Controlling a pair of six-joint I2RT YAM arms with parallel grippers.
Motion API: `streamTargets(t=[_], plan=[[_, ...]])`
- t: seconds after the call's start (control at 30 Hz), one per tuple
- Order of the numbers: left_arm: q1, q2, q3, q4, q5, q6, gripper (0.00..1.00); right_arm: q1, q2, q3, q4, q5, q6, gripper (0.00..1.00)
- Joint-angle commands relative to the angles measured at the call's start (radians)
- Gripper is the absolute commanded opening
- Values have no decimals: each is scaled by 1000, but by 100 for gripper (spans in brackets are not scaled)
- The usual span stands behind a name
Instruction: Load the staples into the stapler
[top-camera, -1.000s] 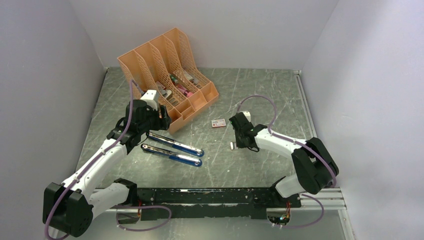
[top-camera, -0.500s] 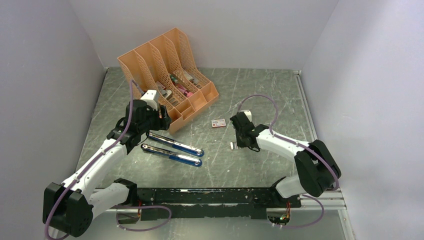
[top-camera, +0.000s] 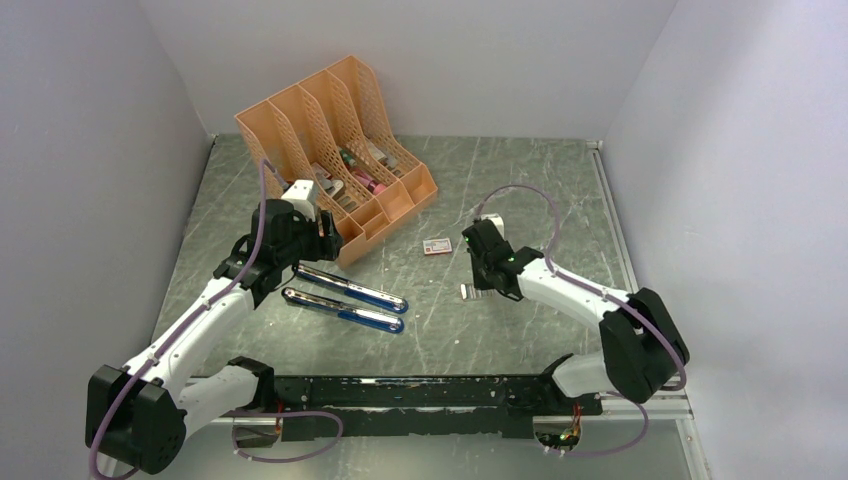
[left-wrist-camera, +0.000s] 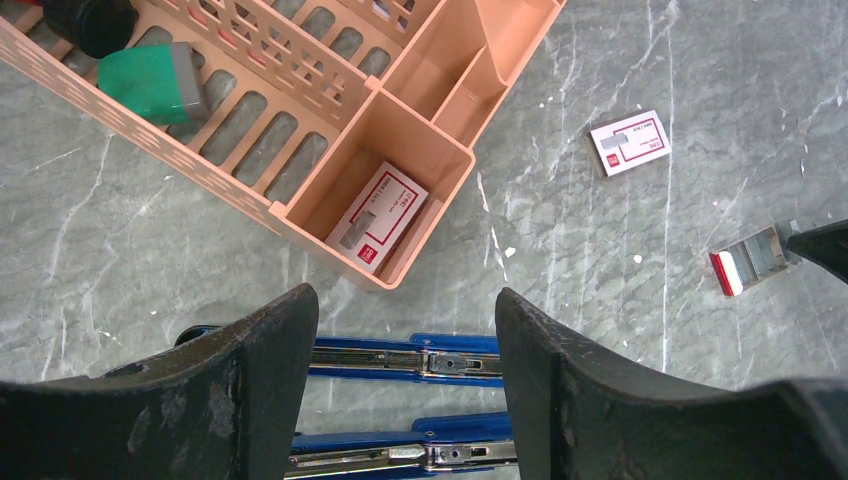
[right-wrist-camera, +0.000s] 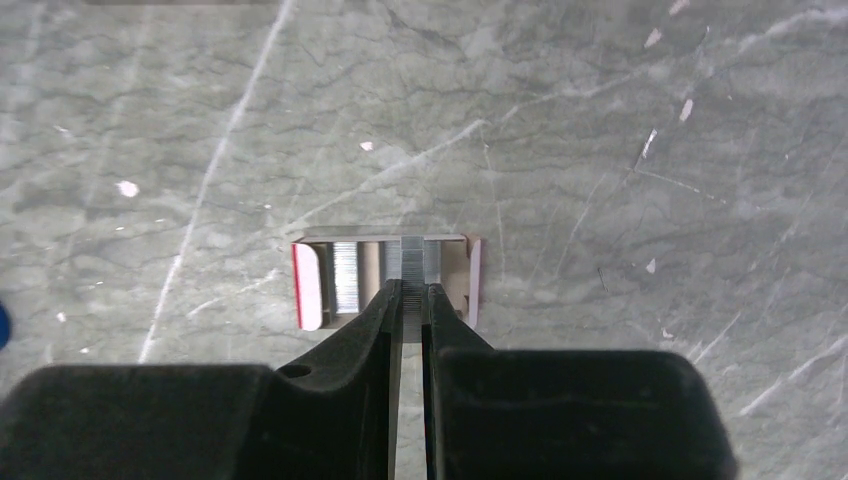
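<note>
Two blue staplers lie swung open on the table, side by side with the metal channels facing up (left-wrist-camera: 410, 358). My left gripper (left-wrist-camera: 405, 330) hovers open just above their left ends (top-camera: 297, 255), nothing between the fingers. The staples (right-wrist-camera: 412, 262) are a silvery strip from a small open red-and-white tray (right-wrist-camera: 385, 283) on the table (top-camera: 466, 292). My right gripper (right-wrist-camera: 412, 288) is lifting this strip out of that tray (top-camera: 480, 280), shut on it. A second strip (right-wrist-camera: 345, 280) rests in the tray.
A peach file organiser (top-camera: 300, 120) stands at the back left, holding a white-and-red box (left-wrist-camera: 378, 216) in its front compartment and a green item (left-wrist-camera: 150, 82). A closed white-and-red box (top-camera: 436, 246) lies between organiser and tray. Grey walls enclose three sides.
The right jaws have risen slightly with the strip, and the right arm's elbow has drifted a little right. The left arm and the staplers have not moved.
</note>
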Motion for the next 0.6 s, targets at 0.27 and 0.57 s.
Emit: streamTargets(t=[0.27, 0.57], plan=[[12, -24, 27, 29, -10, 11, 70, 186, 55, 111, 64, -3, -170, 12], [15, -53, 22, 25, -42, 8, 70, 367, 220, 205, 34, 169, -271, 12]])
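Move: The right hand, with a staple strip already between its fingers, is just above the open staple tray, which is roughly 4 cm below. The middle of the far open stapler lies about 28 cm to its left, 1 cm farther out and 4 cm lower. The near stapler is 5 cm closer in than that, and the closed staple box is some 11 cm ahead and 10 cm left of the hand. From the left hand, the far stapler's middle is about 3 cm back, 1 cm right and 15 cm down. Leftward in a low arc, the right hand carries the pinched staple strip away from the open tray towards the two open staplers. It rises about 2 cm at first, then sweeps some 11 cm left, easing slightly back and starting to sink again late on. On the way the wrist swings about 25 degrees counter-clockwise, and the fingers keep their hold. ##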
